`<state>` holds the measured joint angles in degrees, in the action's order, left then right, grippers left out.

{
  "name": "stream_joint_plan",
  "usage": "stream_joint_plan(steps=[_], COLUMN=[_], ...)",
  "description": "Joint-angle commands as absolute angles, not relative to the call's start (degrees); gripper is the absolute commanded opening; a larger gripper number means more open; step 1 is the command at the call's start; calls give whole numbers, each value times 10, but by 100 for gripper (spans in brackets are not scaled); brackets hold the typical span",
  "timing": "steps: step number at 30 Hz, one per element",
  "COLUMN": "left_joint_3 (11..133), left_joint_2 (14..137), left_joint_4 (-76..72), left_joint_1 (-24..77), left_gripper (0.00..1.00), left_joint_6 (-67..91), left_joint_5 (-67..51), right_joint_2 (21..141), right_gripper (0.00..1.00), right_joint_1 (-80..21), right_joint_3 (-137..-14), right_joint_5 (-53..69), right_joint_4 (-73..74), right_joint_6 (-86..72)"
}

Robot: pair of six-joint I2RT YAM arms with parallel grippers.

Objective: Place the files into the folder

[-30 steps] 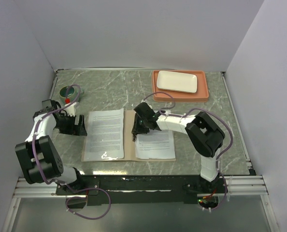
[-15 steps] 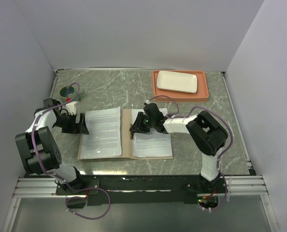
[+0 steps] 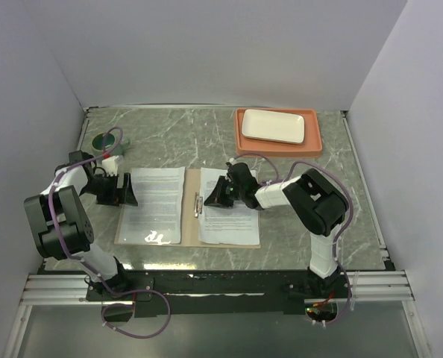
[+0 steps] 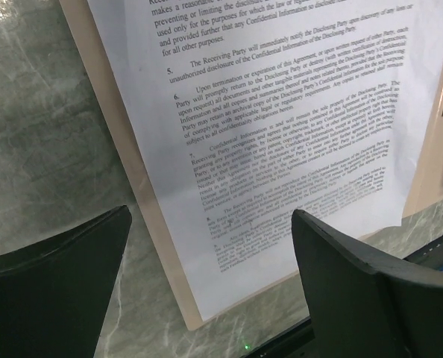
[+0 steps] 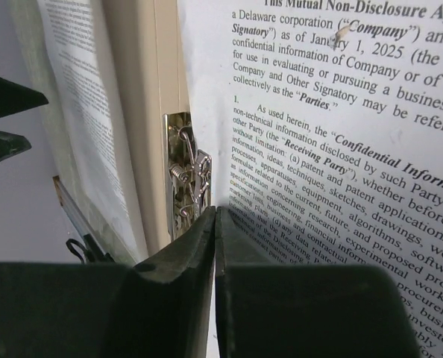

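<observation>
The tan folder [image 3: 191,186] lies open on the table. A glossy sheet of text [image 3: 154,203] lies on its left half and a second sheet [image 3: 236,220] on its right half. A metal clip [image 3: 198,203] sits at the crease. My left gripper [image 3: 122,191] is open, and in the left wrist view [image 4: 210,216] it straddles the folder's left edge [image 4: 143,224] and the sheet [image 4: 281,134]. My right gripper [image 3: 211,200] is shut. In the right wrist view [image 5: 215,210] its tips rest at the right sheet's [image 5: 341,149] left edge, beside the clip [image 5: 186,175].
A salmon-orange tray [image 3: 242,145] holding a white plate [image 3: 274,125] stands at the back right. A round green object [image 3: 104,142] sits at the back left, behind my left arm. White walls enclose the marble table [image 3: 318,224].
The folder and both sheets have slid to the left and turned slightly. My right gripper has stayed in place at the crease. My left gripper has barely moved.
</observation>
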<state>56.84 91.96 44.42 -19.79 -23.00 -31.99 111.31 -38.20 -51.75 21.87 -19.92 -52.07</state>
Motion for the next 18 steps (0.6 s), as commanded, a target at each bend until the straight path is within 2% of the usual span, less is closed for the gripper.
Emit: stream_joint_plan(steps=[1,5,6,11,12,15,18], left_joint_3=[577,576,576,571,572,575,578], left_joint_2=[940,950,953,959,960,961,960], left_joint_4=[427,420,419,419,419,426,432], left_joint_1=[-197,-197,-198,-197,-198,-198,-197], left_gripper=[96,96,96,96,96,96,96], left_joint_6=[-230,-235,-237,-243,-243,-251,-256], left_joint_5=[-323,-321,-319,-324,-327,-338,-352], right_joint_2=[1167,1164,1158,1104,1093,1087,1099], right_gripper=[9,11,16,30,40,54,59], right_joint_1=[-383,-384,-384,-428,-438,-468,-485], right_joint_3=[-482,-482,-477,-532,-547,-616,-679], right_joint_5=[166,158,153,76,46,1,-32], right_joint_4=[-62,-56,-58,33,54,133,199], right_joint_6=[-486,-483,-481,-456,-452,-440,-432])
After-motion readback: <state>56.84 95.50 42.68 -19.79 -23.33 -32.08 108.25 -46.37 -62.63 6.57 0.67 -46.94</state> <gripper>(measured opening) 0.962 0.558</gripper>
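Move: The folder's metal clip lies about 3 cm to my right hand's left, roughly level with it in reach and about 1 cm lower. The right file's middle is some 6 cm to that hand's right and 2 cm nearer me. From my left hand, the left file's middle is about 8 cm right, 2 cm back and 4 cm below, and the clip is some 23 cm right and 1 cm back. I lift my nearly shut right fingertips off the file's edge after a short pause, shifting them about 2 cm left and as much up, back over the clip. On the way I open the fingers to roughly half and tip them some 15 degrees more steeply down. My left hand, still wide open, sinks about 1.5 cm towards the folder's left edge. ##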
